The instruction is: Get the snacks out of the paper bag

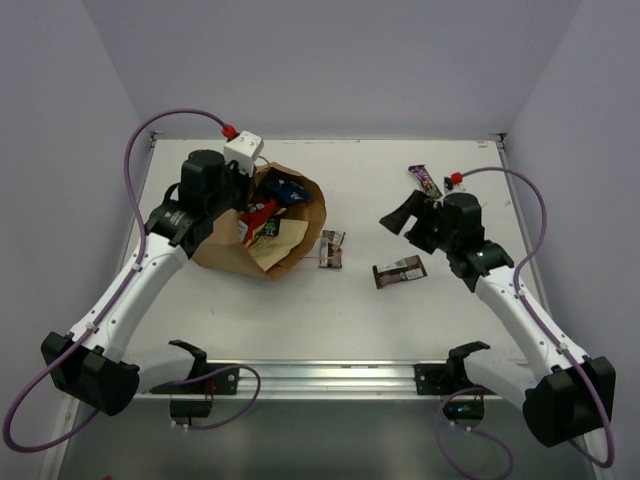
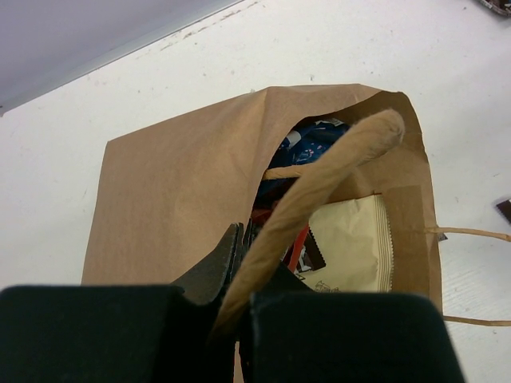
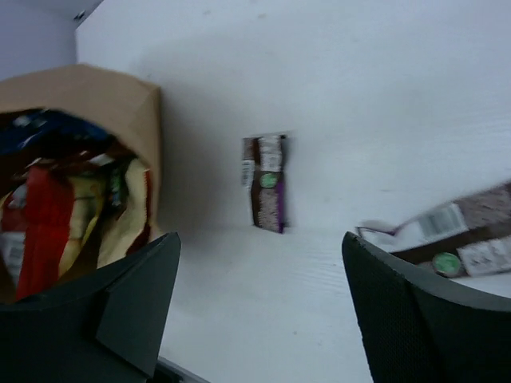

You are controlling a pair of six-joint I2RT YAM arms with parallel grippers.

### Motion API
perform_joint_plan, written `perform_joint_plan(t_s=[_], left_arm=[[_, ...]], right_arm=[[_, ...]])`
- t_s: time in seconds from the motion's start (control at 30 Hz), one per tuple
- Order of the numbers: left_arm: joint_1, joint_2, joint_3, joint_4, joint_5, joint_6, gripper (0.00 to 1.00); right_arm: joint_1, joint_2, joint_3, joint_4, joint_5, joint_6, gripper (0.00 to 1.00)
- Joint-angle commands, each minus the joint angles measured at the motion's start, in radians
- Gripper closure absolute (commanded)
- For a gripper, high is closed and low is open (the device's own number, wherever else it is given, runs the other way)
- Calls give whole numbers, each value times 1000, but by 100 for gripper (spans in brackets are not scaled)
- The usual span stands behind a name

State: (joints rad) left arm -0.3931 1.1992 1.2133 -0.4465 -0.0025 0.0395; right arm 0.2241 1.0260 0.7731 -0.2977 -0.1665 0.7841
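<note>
The brown paper bag (image 1: 235, 245) lies on its side at the left, its mouth facing right with snacks (image 1: 268, 215) showing inside: red, blue and tan packets. My left gripper (image 1: 243, 200) is at the bag's upper rim. In the left wrist view its jaws (image 2: 242, 239) are shut with the bag's handle (image 2: 335, 163) running out from between them, above a tan packet (image 2: 351, 243). My right gripper (image 1: 408, 218) hovers open and empty right of the bag (image 3: 96, 104). Three candy bars lie on the table (image 1: 331, 249), (image 1: 399, 271), (image 1: 428, 180). The right wrist view shows two candy bars (image 3: 267, 182), (image 3: 463, 235).
The white table (image 1: 360, 320) ends in a metal rail (image 1: 330, 375) at the near edge. A white box with a red plug (image 1: 243, 150) is mounted on my left gripper. Purple cables (image 1: 150, 130) loop over both sides.
</note>
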Motion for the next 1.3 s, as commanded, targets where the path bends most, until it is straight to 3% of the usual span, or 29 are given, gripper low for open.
perform_joint_plan(t_s=[0.0,0.23,0.5,1.1,1.2,1.23,1.27], left_arm=[[8,-13,31,-8,-2,22,100],[8,-24,28,-6,-10,-4,100],[8,-29,31,5,-11,-70,100],[8,-33,31,35,39,-139,100],[8,-35,29,34,30,-136,100],[8,-35,26,31,24,-135,100],[8,-35,25,29,18,-132,100]], right_arm=[[201,46,147,145,16,-43,16],[420,368,313,374,-90,73,34],[511,696,466,465,-54,138,38],[569,1010,657,483,-51,188,52],[569,1010,661,485,-44,179,70],[567,1002,657,486,-38,169,85],[569,994,655,476,-34,161,92]])
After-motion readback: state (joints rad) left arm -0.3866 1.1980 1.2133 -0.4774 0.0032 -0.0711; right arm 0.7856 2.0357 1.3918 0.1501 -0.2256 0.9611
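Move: Inside the mouth of the paper bag, the snacks lie about 32 cm to the right hand's left, 4 cm ahead and some 9 cm lower. Around them are the blue packet, 28 cm left and 9 ahead, and the cream packet, 29 cm left and 3 back; the nearer chocolate bar is on the table, 17 cm left and 2 back. From the left hand, those snacks are roughly 6 cm right, 1 back and 17 below. Swinging some 32 cm to the left and slightly forward, the right hand first arcs up about 7 cm to come over the bag's near side, then sinks about 14 cm into its mouth among the snacks, turning roughly 30 degrees counter-clockwise. Its wide-open fingers narrow on the way and nearly shut at the end. The left hand, still closed at the bag's rim and handle, holds the bag open. ##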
